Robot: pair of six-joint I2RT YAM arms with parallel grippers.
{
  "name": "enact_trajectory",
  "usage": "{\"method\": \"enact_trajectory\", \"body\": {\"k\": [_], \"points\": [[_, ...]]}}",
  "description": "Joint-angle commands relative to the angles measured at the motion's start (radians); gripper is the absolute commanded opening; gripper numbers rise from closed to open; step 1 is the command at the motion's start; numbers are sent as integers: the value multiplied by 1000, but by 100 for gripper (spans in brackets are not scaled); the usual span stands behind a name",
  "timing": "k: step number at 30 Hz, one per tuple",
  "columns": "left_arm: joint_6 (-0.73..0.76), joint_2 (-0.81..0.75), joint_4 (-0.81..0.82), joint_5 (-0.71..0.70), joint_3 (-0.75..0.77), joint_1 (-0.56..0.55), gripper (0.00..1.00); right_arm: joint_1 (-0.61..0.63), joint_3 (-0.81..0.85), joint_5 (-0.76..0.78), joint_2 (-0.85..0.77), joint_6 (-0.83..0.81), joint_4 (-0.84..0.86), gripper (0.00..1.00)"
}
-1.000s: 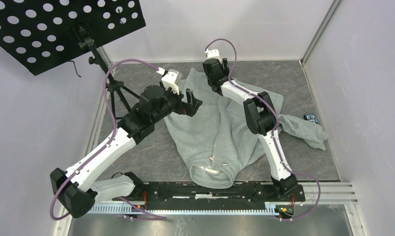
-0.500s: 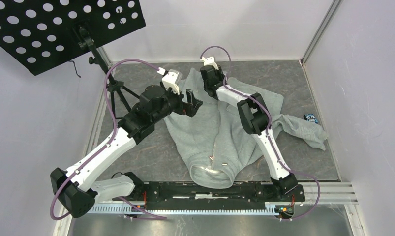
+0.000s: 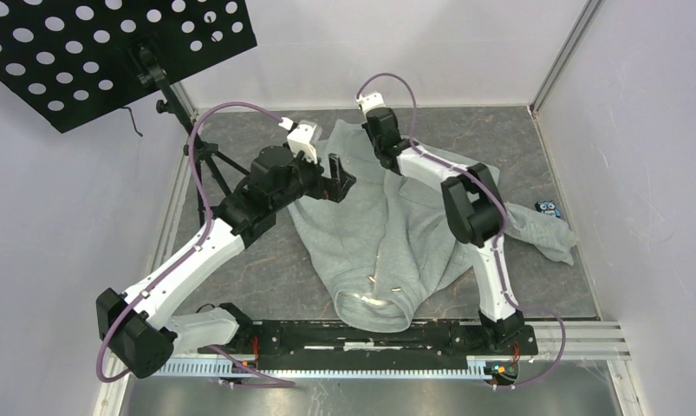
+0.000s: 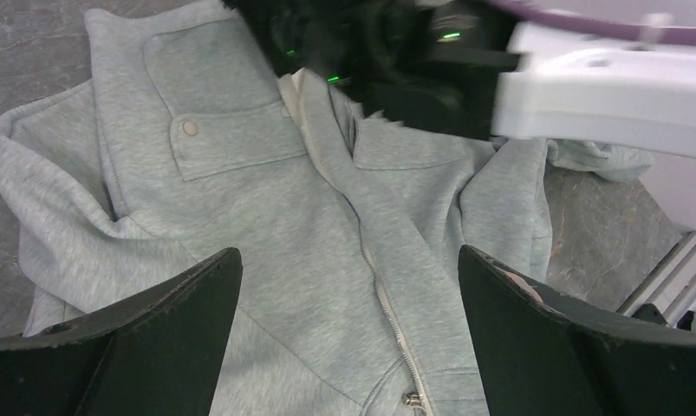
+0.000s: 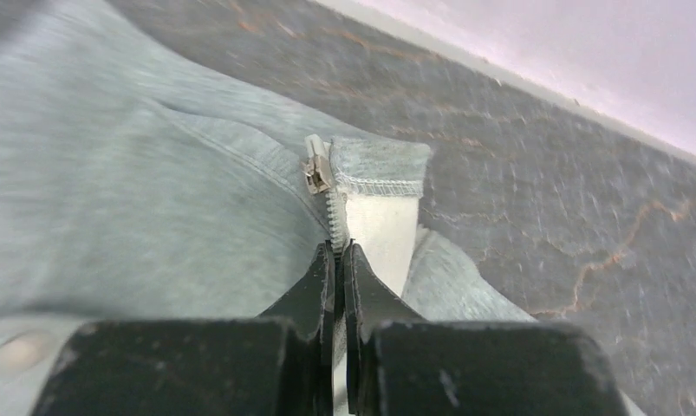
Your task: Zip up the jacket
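Note:
The light grey jacket (image 3: 413, 234) lies spread on the dark table, its lighter-lined opening toward the arm bases. My right gripper (image 3: 386, 156) is at the jacket's far edge. In the right wrist view it (image 5: 338, 250) is shut on the pale zipper strip (image 5: 334, 217), just below the metal slider (image 5: 316, 173) at the stitched corner. My left gripper (image 3: 340, 178) hovers over the jacket's left part. In the left wrist view it (image 4: 347, 260) is open and empty above the zipper line (image 4: 370, 269), with a flap pocket and its snap (image 4: 188, 127) beyond.
A black perforated panel (image 3: 110, 52) on a tripod (image 3: 197, 160) stands at the far left. A small blue owl figure (image 3: 548, 208) lies by the right sleeve (image 3: 535, 227). Walls close in the table; a black rail (image 3: 370, 334) runs along the near edge.
My right arm's elbow swung to the right and its wrist turned, with the gripper staying at the jacket's far edge. My left arm shifted only slightly.

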Motion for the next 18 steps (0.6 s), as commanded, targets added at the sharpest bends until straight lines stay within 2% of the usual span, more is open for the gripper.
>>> {"method": "enact_trajectory", "body": {"k": [1,4,7,12,16,18], "points": [[-65,-1,61,89,6,58,100,-12,-86,-341,-246,73,19,0],[-76,6,74,135,10,80,100,-26,-76,-550,-276,112,-104,0],[-81,1,64,124,15,84,100,-42,-126,-772,-309,175,-135,0],[-209,-77,117,105,-97,112,100,-100,-277,-1172,-363,328,11,0],[-316,-149,153,103,-207,174,100,-111,-282,-1285,-373,355,-31,0],[-344,-165,200,173,-259,224,99,-111,-241,-1315,-357,375,-102,0]]}}
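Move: My right hand already pinches the jacket's zip tape, with the zip slider about 3 cm ahead of my finger pads and 1 cm to the left. The left pocket flap, where the tape goes, lies some 11 cm back, 8 cm left and 7 cm below; the right pocket flap is about 13 cm back, 11 cm right, equally low. From my left hand, the slider lies roughly 26 cm ahead, 12 cm right and 18 cm below. Keeping my right fingers shut on the zip tape, I haul it back about 13 cm and 8 cm left, up over the left pocket flap, arching to some 11 cm high before sinking halfway back. That wrist swings about 40 degrees counter-clockwise, rolls left side up and tips down. My left hand, wide open and empty, shifts about 3 cm left and sinks slightly. ##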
